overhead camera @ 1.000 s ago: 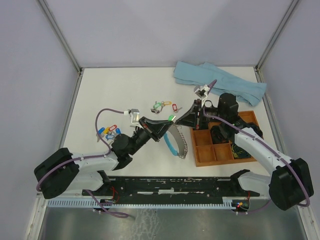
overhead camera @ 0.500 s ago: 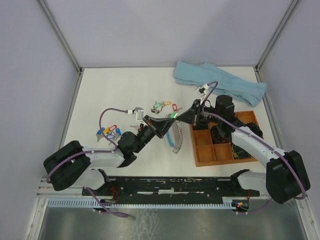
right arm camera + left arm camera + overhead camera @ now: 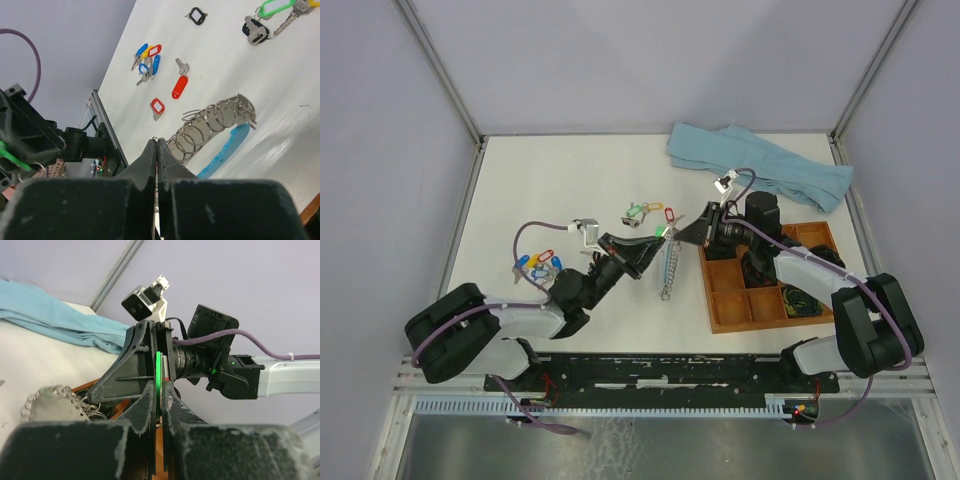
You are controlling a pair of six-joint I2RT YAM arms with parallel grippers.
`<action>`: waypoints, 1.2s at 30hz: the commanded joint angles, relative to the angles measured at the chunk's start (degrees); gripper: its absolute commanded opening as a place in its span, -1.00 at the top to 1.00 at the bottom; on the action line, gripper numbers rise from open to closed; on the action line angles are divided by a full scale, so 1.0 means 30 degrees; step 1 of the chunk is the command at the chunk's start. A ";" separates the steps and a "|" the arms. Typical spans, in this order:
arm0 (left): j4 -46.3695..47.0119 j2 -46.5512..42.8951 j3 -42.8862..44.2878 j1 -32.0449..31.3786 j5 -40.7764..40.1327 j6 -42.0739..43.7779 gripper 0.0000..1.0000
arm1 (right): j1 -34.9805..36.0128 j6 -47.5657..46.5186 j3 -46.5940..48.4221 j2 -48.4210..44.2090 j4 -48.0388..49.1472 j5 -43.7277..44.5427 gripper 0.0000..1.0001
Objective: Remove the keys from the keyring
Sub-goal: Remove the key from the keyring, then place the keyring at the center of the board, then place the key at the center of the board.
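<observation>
My left gripper [image 3: 653,242] is shut on a key's green tag [image 3: 663,232], seen edge-on between its pads in the left wrist view [image 3: 158,365]. My right gripper [image 3: 680,236] is lower than it and is shut on a thin wire ring of the keyring [image 3: 668,270]. The keyring hangs below both grippers above the table. In the right wrist view its silver rings [image 3: 212,122] and light-blue arc [image 3: 227,147] lie just past my shut right gripper [image 3: 157,142]. My left gripper [image 3: 160,385] faces the right one. Loose keys [image 3: 538,265] lie left, more keys [image 3: 645,212] behind.
A wooden compartment tray [image 3: 720,322] sits under the right arm. A blue towel [image 3: 760,165] lies at the back right. In the right wrist view a small black tag frame [image 3: 196,16] and red-tagged keys [image 3: 180,86] lie on the table.
The keyring hung as a wide curved arc between the grippers; it now hangs narrow and straight. The right gripper has moved down, lower than the left one.
</observation>
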 commanded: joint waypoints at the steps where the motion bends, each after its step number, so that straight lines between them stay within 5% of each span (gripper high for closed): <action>1: -0.2429 -0.2849 -0.0424 0.0507 -0.0447 0.0847 0.94 | 0.0068 -0.1792 0.1140 -0.0570 0.0540 -0.0399 0.99; 11: -1.3806 -0.6525 -0.0336 0.5200 0.2184 -0.1267 0.95 | 0.0285 -0.6273 0.2899 0.0156 -0.3218 -0.0627 0.99; 20: -2.0427 -0.2174 0.2658 0.6289 -0.0027 -0.1835 0.95 | 0.0762 -1.1027 0.4228 0.0187 -0.7311 -0.1390 0.88; 28: -2.0910 0.2242 0.5096 0.6951 -0.3143 -0.1527 0.89 | 0.0728 -1.3125 0.5289 0.0483 -1.0048 0.0664 0.84; 29: -2.0920 0.2732 0.5431 0.7132 -0.3188 -0.1585 0.85 | 0.0719 -1.3274 0.5352 0.0448 -1.0202 0.0866 0.79; 34: -2.4453 0.3586 0.7551 0.7554 -0.4616 -0.2412 -0.19 | 0.0495 -1.3752 0.5689 0.0088 -1.1015 0.1416 0.56; 36: -2.4843 0.2563 0.7424 0.7558 -0.5007 -0.2368 -0.42 | 0.0309 -1.4015 0.5759 -0.0329 -1.1195 0.1590 0.46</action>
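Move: My left hand, high up with the green tag and its key, has its free table spot about 12 cm ahead, 13 cm to the left and 23 cm below. Around that spot, the red tag lies some 6 cm nearer me and 4 cm farther left, the black-and-green key pair 9 cm farther out and 7 cm right. From my right hand, which holds the keyring, that free spot is roughly 7 cm ahead, 18 cm left and 15 cm down. I swing my left hand away from the keyring to the left, then drop it steeply, about 21 cm in all, while reaching some 12 cm forward, turning the fingers to point down and opening them at the bottom to let go of the green tag and key. My right hand stays nearly in place, sinking 2 cm, tips its fingers about 30 degrees more downward and starts to part them around the keyring. ##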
